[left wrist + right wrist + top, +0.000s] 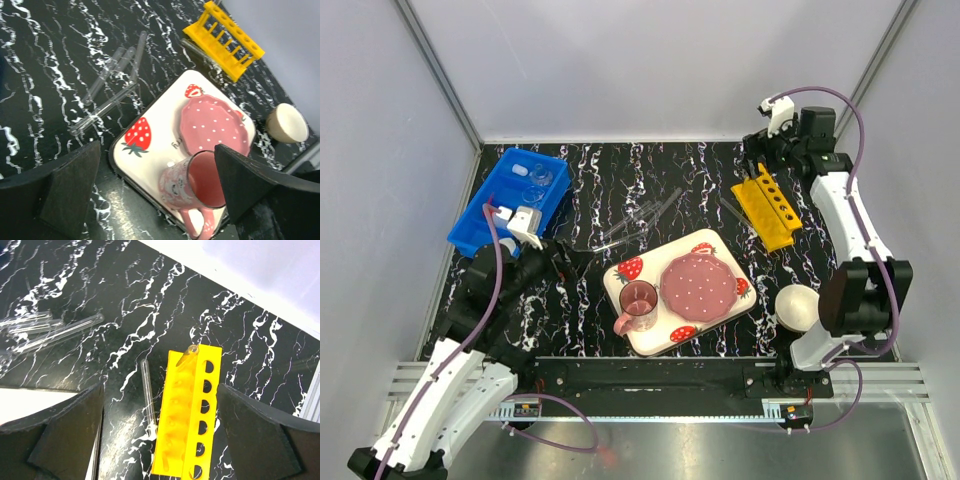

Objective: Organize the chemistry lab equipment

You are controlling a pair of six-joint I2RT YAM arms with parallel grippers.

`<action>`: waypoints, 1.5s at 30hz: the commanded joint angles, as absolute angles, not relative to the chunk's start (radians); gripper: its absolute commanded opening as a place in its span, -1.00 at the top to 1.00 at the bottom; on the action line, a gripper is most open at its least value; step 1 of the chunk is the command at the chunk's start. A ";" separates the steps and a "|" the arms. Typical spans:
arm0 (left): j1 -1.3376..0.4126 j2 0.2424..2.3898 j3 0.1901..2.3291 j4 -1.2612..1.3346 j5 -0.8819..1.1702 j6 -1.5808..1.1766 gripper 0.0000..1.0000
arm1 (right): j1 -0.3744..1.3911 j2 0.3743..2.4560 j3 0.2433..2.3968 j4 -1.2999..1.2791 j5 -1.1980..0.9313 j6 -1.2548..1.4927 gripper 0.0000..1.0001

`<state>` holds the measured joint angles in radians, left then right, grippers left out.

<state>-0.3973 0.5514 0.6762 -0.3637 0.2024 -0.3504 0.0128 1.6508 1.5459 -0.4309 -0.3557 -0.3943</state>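
Several thin glass tubes (638,220) lie loose on the black marbled table; they also show in the left wrist view (110,95) and the right wrist view (50,329). The yellow holed rack (767,205) lies at the back right. In the right wrist view one tube (192,350) sits in the rack's (192,425) end hole, and another tube (148,395) lies beside the rack. My right gripper (160,435) is open above the rack. My left gripper (160,200) is open and empty over the table just left of the tray's back left corner. Clear glassware (539,177) sits in a blue bin (480,225).
A strawberry-print tray (715,242) with a pink plate (700,283) and a pink cup (638,303) fills the middle front. A white bowl (798,305) stands to its right by the right arm's base. A white item with a red part (500,212) lies in the bin, partly hidden by my left wrist.
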 commanded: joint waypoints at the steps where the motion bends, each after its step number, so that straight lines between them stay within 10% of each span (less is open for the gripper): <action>1: -0.391 0.540 0.644 -0.281 0.294 -0.442 -0.97 | 0.011 1.556 1.526 -0.514 -0.457 -0.446 -0.99; 23: -0.390 0.574 0.629 -0.293 0.282 -0.477 -0.98 | 0.029 1.612 1.624 -0.796 -0.761 -0.402 -1.00; 45: -0.388 0.552 0.592 -0.313 0.244 -0.472 -0.97 | 0.327 1.896 1.759 -0.926 -0.109 -0.563 -0.99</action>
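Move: The glass tube lying beside the yellow rack is about 24 cm below the right hand, some 4 cm back and 3 cm to its left. The rack's middle sits roughly 2 cm back and 3 cm right of that hand; the pink plate is about 20 cm back and 12 cm left, and the loose tubes in mid-table some 4 cm back and 25 cm left. From the left hand the rack-side tube is about 15 cm ahead and 36 cm right. Heading for the tube beside the rack, the empty right hand pulls back and left off the rack nearly level, then swings farther left, sinks, and at last edges forward while still sinking: about 10 cm left, 8 cm back and 8 cm down in all. It tips nose-down and turns counter-clockwise some 20 degrees, fingers kept wide open, touching nothing. The open left hand sinks about 3 cm. ##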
